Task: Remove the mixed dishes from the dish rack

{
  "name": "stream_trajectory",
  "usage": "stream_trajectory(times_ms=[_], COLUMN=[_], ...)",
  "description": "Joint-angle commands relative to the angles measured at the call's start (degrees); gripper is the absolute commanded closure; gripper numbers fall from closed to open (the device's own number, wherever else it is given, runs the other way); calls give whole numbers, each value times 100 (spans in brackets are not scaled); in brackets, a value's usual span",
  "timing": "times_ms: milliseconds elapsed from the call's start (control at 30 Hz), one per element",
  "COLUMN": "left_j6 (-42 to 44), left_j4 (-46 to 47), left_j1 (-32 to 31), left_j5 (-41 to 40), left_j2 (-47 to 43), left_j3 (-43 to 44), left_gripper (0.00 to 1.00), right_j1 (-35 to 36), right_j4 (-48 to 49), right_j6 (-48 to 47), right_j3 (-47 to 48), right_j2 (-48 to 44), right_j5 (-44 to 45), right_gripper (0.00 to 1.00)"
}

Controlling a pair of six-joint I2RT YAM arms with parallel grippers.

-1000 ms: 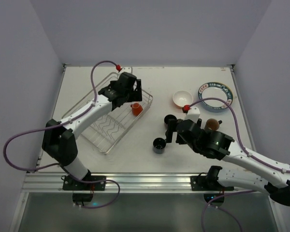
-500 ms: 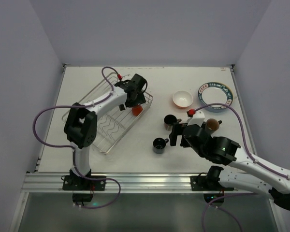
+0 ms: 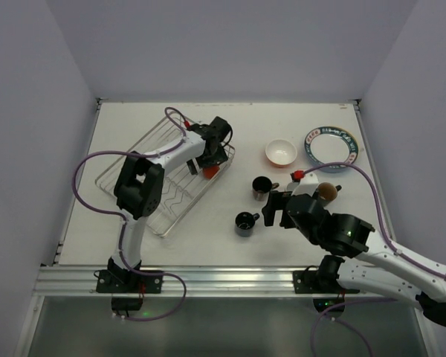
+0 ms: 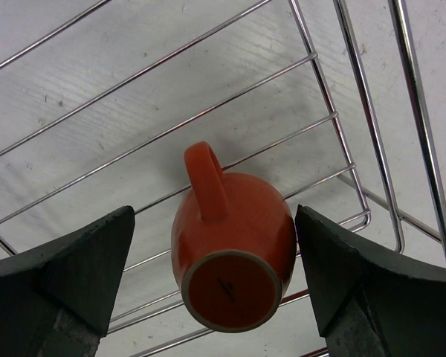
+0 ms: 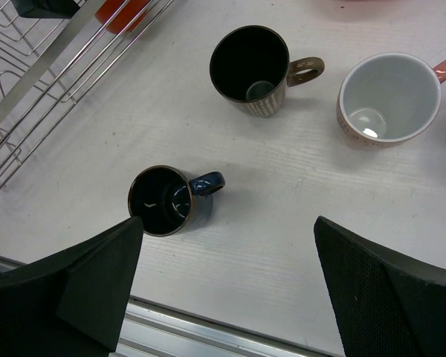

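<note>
The silver wire dish rack (image 3: 152,190) stands at the left of the table, and its wires show in the left wrist view (image 4: 342,74). An orange mug (image 3: 210,171) stands upside down in the rack's right corner, its base toward the wrist camera (image 4: 234,249). My left gripper (image 3: 209,161) is open, with one finger on each side of the mug (image 4: 215,297), not touching it. My right gripper (image 3: 272,209) is open and empty above the table (image 5: 227,286). A dark mug with a blue handle (image 5: 167,201) stands just left of it.
On the table stand a brown-handled dark mug (image 3: 261,187), a pink-handled mug (image 5: 389,99), a brown mug (image 3: 327,192), an orange bowl (image 3: 281,152) and a pattern-rimmed plate (image 3: 331,143). The rack's corner (image 5: 30,111) lies left of the mugs.
My left gripper has come down and now stands around the orange mug. My right gripper has hardly moved.
</note>
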Motion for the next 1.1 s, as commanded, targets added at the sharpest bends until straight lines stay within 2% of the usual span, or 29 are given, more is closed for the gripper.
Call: stream_trajectory(times_ms=[0,267,533,633,767,900,1000,1067], left_j6=[-343,-466,-694,-782,-931,-1081,-1178,-1309], left_j4=[-118,-109,-92,-109,-179,-241,-250,-259], left_j1=[-63,-142,-212,-212,-204,-212,-204,-204], left_j5=[-61,-43,-17,-26,-96,-192,-245,-289], left_j2=[-5,39,83,66,31,-48,-101,-128], left_j3=[157,174,148,139,130,104,60,-1], left_gripper=[8,13,14,21,23,31,49,55], right_j1=[-14,-14,-14,-22,-22,-14,-14,-14], right_j4=[339,366,638,630,603,603,603,586], right_j6=[-62,-106,-132,-141,-141,-124,-115,-115], right_j3=[-61,-43,-272,-281,-289,-298,-307,-298], right_j2=[43,289,-53,-115,-132,-124,-124,-141], right_j5=[115,62,27,44,53,62,62,79], right_gripper=[1,1,1,1,1,1,1,1])
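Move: The upside-down orange-red mug in the rack lies almost between the left hand's open fingers, about 1 cm back and 2 cm right of the hand point, 1 cm lower. From it, the brown mug on the table stands roughly 16 cm to the right and 6 cm back, the dark blue mug about 10 cm right and 19 cm back. From the right hand the orange-red mug lies some 21 cm ahead, 18 cm left and 15 cm below. The orange-red mug gets centred between the left fingers and pinched: the left hand eases about 1.5 cm to the right and slightly back at an even height, its wrist turning some 5 to 10 degrees counter-clockwise. The fingers close from nearly wide open to about two thirds, ending with a pad against each side of the mug's body. ##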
